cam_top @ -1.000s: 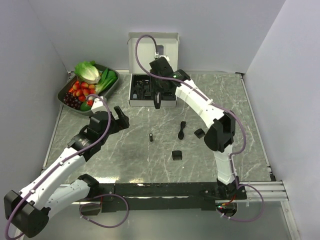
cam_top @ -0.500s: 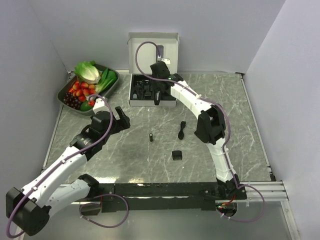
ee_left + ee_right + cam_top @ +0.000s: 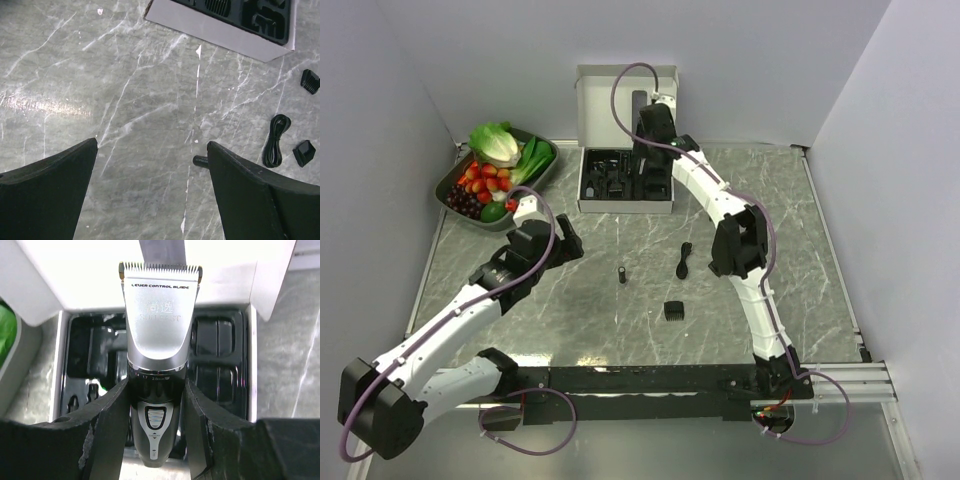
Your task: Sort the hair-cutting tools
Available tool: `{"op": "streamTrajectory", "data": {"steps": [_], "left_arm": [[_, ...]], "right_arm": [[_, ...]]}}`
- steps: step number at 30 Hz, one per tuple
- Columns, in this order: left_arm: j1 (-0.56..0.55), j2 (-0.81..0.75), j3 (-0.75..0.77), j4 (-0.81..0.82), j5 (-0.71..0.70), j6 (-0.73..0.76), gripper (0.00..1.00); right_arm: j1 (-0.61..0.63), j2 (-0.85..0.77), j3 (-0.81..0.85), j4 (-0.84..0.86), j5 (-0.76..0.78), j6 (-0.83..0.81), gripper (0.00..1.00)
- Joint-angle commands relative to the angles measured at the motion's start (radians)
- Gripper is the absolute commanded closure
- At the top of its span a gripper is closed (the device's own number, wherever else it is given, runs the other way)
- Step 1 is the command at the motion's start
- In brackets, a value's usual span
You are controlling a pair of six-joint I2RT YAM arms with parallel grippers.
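Note:
My right gripper [image 3: 157,385] is shut on the black-and-silver hair clipper [image 3: 157,325], jaws pressed on both sides of its dark waist, blade end pointing away. In the top view this gripper [image 3: 648,128] holds the clipper [image 3: 639,104] over the back of the white box's black insert [image 3: 620,180]. On the table lie a short black cylinder [image 3: 622,273], a slim black looped piece [image 3: 684,262] and a comb guard [image 3: 674,310]. My left gripper [image 3: 563,242] hangs open and empty left of them; the cylinder [image 3: 200,160] peeks out beside its right finger [image 3: 250,195].
The box's lid [image 3: 605,95] stands upright against the back wall. A tray [image 3: 548,165] of vegetables and fruit sits at the back left. Two more small black pieces [image 3: 304,152] [image 3: 310,80] lie right of the looped piece. Walls close in the table on three sides.
My right arm has carried the clipper back and down, from the box's front edge to over its rear by the lid. My left arm has shifted slightly toward the middle.

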Motion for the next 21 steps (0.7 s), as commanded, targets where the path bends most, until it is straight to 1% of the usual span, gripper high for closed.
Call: {"op": "streamTrajectory", "data": {"steps": [1, 11, 18, 21], "left_arm": [[-0.003, 0.011, 0.030, 0.036, -0.007, -0.002, 0.03], [-0.004, 0.013, 0.022, 0.041, -0.012, -0.002, 0.03], [-0.004, 0.012, 0.018, 0.045, -0.007, -0.002, 0.03], [-0.004, 0.005, 0.018, 0.042, -0.006, -0.005, 0.03]], "right_arm": [[0.000, 0.026, 0.038, 0.084, -0.021, -0.010, 1.00], [0.009, 0.098, 0.070, 0.074, -0.015, -0.028, 1.00], [0.028, 0.105, 0.061, 0.052, 0.034, -0.075, 1.00], [0.029, 0.108, 0.062, 0.019, 0.036, -0.077, 1.00]]}}
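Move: The right hand holds the hair clipper above the open tool box. The empty clipper slot in the tray lies some 12 cm below the hand, about 1 cm back and 1 cm left. The vegetable bowl is about 37 cm to its left, level in reach; the coiled cable lies some 23 cm back and 11 cm right. From the left hand, the slot is roughly 29 cm ahead and 16 cm right, 11 cm lower. Keeping its grip on the clipper, the right hand lowers it about 7 cm towards the tray slot. ##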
